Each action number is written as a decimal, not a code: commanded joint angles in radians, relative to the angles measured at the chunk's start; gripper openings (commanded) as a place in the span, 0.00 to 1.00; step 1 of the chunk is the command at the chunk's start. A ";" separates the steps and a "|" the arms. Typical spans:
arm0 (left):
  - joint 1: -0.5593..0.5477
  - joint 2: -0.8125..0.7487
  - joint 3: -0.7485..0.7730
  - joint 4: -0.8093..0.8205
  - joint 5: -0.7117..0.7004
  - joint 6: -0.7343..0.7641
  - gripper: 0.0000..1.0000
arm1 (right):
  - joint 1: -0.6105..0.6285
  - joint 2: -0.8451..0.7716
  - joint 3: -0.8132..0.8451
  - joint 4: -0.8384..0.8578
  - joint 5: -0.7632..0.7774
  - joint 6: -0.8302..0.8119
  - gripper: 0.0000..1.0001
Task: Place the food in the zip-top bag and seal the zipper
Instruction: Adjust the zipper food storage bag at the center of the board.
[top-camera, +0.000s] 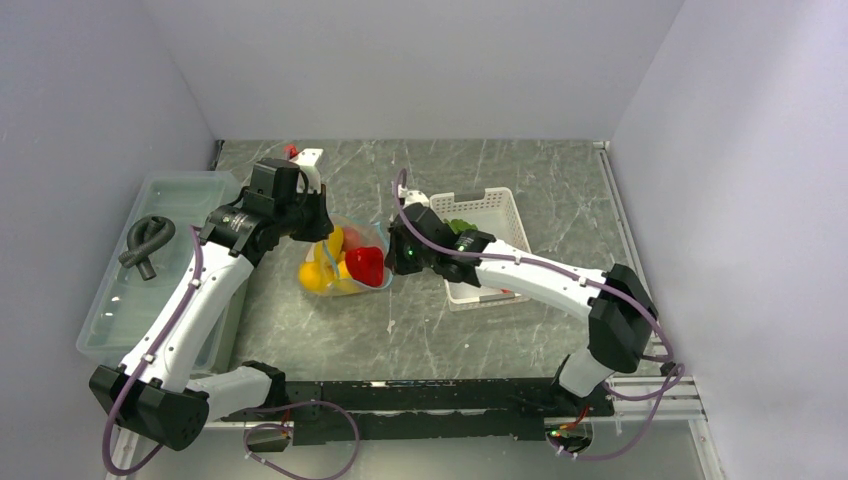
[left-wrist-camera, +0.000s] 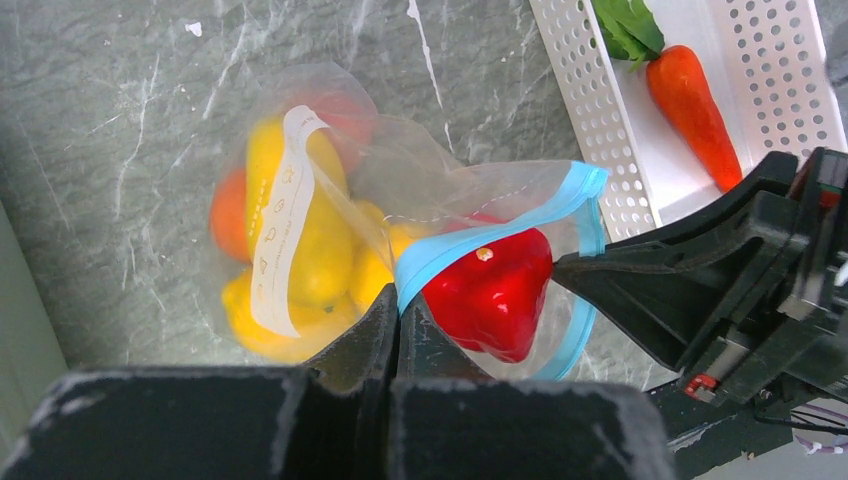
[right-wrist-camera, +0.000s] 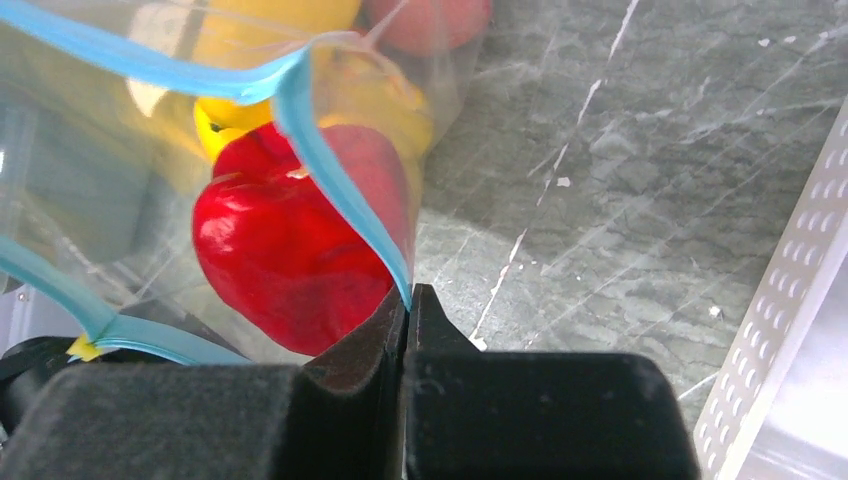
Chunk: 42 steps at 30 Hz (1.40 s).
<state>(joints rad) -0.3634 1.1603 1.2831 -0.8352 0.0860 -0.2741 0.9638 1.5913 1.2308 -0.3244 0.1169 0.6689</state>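
The clear zip-top bag (top-camera: 345, 262) lies mid-table holding yellow and orange fruits (left-wrist-camera: 300, 250) and a red pepper (left-wrist-camera: 490, 290). Its teal-blue zipper (left-wrist-camera: 500, 232) gapes around the pepper. My left gripper (left-wrist-camera: 398, 305) is shut on the zipper at one end of the mouth. At the opposite end my right gripper (right-wrist-camera: 405, 298) is shut on the zipper (right-wrist-camera: 340, 190) too. In the white basket (left-wrist-camera: 600, 130) lie an orange carrot (left-wrist-camera: 695, 105) and a green leafy piece (left-wrist-camera: 630, 25).
A large translucent lidded bin (top-camera: 130, 290) with a dark hose piece (top-camera: 148, 243) stands at the left. The white basket (top-camera: 500, 215) sits right of the bag, partly under my right arm. White walls close in the grey marbled table (top-camera: 430, 330).
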 joint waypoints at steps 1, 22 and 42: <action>0.003 -0.016 0.042 0.001 0.022 0.003 0.00 | -0.004 -0.055 0.128 -0.031 -0.028 -0.074 0.00; 0.003 -0.073 0.171 -0.149 0.134 -0.055 0.00 | -0.025 -0.148 0.219 -0.217 -0.025 -0.223 0.00; 0.003 -0.062 -0.026 -0.043 0.148 -0.097 0.00 | -0.045 -0.122 0.065 -0.128 -0.083 -0.182 0.00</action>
<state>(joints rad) -0.3634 1.0859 1.2659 -0.9382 0.2348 -0.3534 0.9234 1.4433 1.3293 -0.4942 0.0647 0.4728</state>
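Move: The left hand already holds one edge of the zipper bag's blue rim; the middle of the food-filled bag lies about 5 cm to its right, 5 cm back and some 13 cm below it. The right hand already holds another part of the rim, with the bag's middle about 10 cm left, 2 cm ahead and 8 cm below. From the right hand, the red pepper is about 6 cm left, 1 cm ahead and 6 cm down, and the white basket 21 cm right, 5 cm ahead, 9 cm lower. Both hands keep their pinch on the blue rim and hoist the bag, left fingers on one side, right on the other. The right hand goes up about 11 cm, shifts some 3 cm right towards the basket, then sinks partway, its fingertips tilting up some 10 degrees; the left draws back 4–5 cm, rises over 5 cm and drops again to about its starting height. ##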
